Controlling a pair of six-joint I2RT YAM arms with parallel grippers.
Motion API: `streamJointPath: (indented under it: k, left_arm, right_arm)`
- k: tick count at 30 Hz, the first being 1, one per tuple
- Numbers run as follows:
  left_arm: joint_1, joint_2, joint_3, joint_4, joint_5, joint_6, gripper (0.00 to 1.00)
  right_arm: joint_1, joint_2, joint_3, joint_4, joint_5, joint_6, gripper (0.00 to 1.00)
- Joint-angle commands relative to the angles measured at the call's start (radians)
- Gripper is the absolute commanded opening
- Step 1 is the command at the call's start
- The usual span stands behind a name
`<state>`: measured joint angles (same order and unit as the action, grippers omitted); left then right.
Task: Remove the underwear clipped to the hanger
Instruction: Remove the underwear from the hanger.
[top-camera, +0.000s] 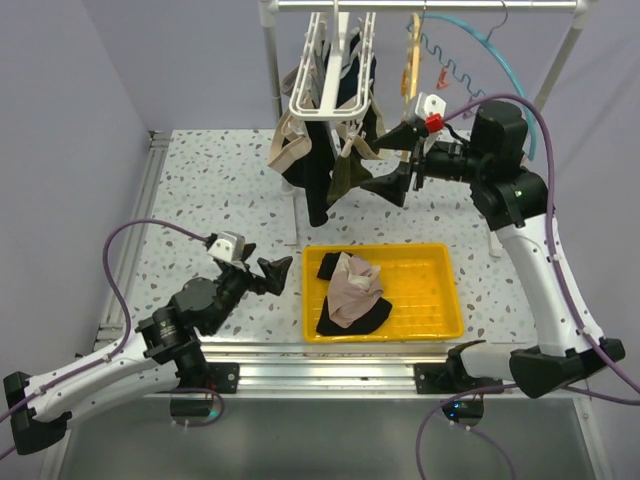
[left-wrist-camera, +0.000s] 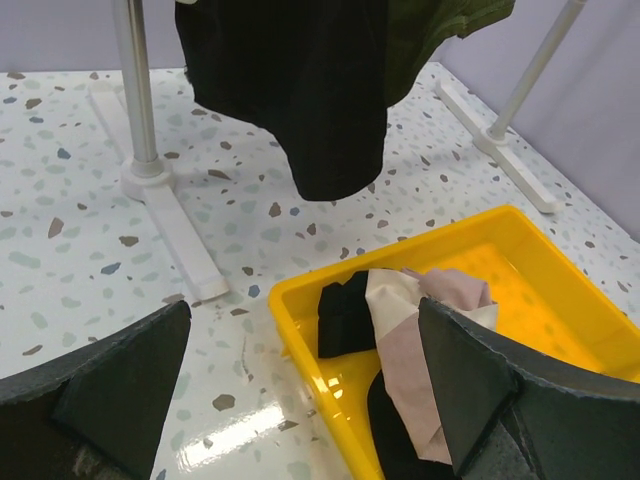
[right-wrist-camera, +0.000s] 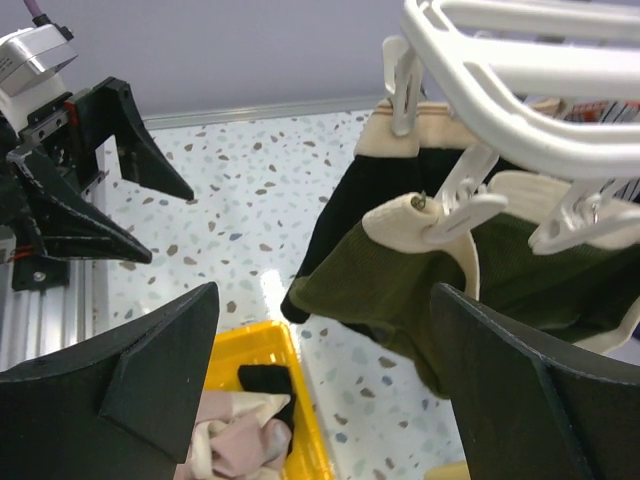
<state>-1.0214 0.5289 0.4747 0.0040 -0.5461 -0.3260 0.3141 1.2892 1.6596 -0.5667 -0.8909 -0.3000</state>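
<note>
A white clip hanger hangs from the rack rail with underwear clipped under it: a beige piece, a black piece and an olive-and-cream piece. My right gripper is open just right of the olive piece, at its height. In the right wrist view the olive underwear hangs from a white clip ahead of the open right gripper, untouched. My left gripper is open and empty, well above the table left of the tray. The black piece hangs ahead of the left gripper.
A yellow tray at the table's front holds a pink-beige garment and black garments. The rack's white post and foot stand behind the tray. More empty hangers hang at the right of the rail.
</note>
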Motion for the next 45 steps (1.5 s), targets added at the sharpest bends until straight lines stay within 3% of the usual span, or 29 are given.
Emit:
streamJointPath:
  k: [1, 9, 16, 23, 28, 32, 37, 40, 43, 44, 45]
  left_arm:
    - [0.0, 0.0, -0.007, 0.103, 0.035, 0.03, 1.0]
    - [0.0, 0.031, 0.022, 0.18, 0.09, 0.09, 1.0]
    - [0.0, 0.104, 0.076, 0.312, 0.112, 0.183, 1.0]
    - [0.01, 0.4, 0.263, 0.456, 0.127, 0.321, 1.0]
    - [0.092, 0.641, 0.461, 0.478, 0.227, 0.361, 1.0]
    - [0.156, 0.733, 0.522, 0.537, 0.33, 0.344, 0.98]
    - [0.175, 0.822, 0.577, 0.556, 0.337, 0.34, 0.95]
    - [0.179, 0.862, 0.604, 0.567, 0.342, 0.337, 0.85]
    - [0.181, 0.882, 0.61, 0.568, 0.33, 0.334, 0.53]
    - [0.181, 0.875, 0.607, 0.57, 0.315, 0.332, 0.36]
    - [0.181, 0.869, 0.604, 0.568, 0.307, 0.334, 0.28]
  right_arm:
    - [0.003, 0.004, -0.027, 0.166, -0.06, -0.047, 0.9]
    - [0.003, 0.038, -0.061, 0.295, -0.08, 0.018, 0.9]
    - [-0.012, 0.075, 0.011, 0.102, -0.005, -0.097, 0.91]
    - [-0.081, 0.067, 0.046, 0.001, 0.015, -0.096, 0.91]
    - [-0.125, 0.058, 0.054, -0.012, -0.046, -0.057, 0.91]
    - [-0.133, 0.048, 0.04, -0.004, -0.078, -0.021, 0.91]
    - [-0.138, 0.03, -0.001, 0.036, -0.102, 0.018, 0.91]
    - [-0.136, 0.03, -0.015, 0.067, -0.108, 0.051, 0.91]
    - [-0.139, 0.035, -0.02, 0.08, -0.102, 0.068, 0.91]
    - [-0.138, 0.036, -0.021, 0.077, -0.097, 0.068, 0.91]
    - [-0.138, 0.038, -0.02, 0.074, -0.091, 0.065, 0.91]
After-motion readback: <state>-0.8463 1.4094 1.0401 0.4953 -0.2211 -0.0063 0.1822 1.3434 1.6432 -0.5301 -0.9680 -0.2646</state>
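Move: About 18 cm ahead of the open left hand, 17 cm to its right and 10 cm above it hangs the green underwear; from the right hand it is roughly 6 cm ahead, 8 cm left and 5 cm lower. The white hanger's near end is some 10 cm above the green underwear, and the black underwear hangs about 6 cm to the green one's left. The yellow box lies 24 cm right of the left hand, 2 cm ahead, 15 cm below. Rising first, then sweeping forward and to the right, the left hand travels about 20 cm to the hanging green underwear, its fingers tipping up some 15 degrees; they start closing around the cloth below the waistband and are half shut. The open right hand shifts about 5 cm forward beside the hanger, also easing right and slightly down, then draws back a little. ##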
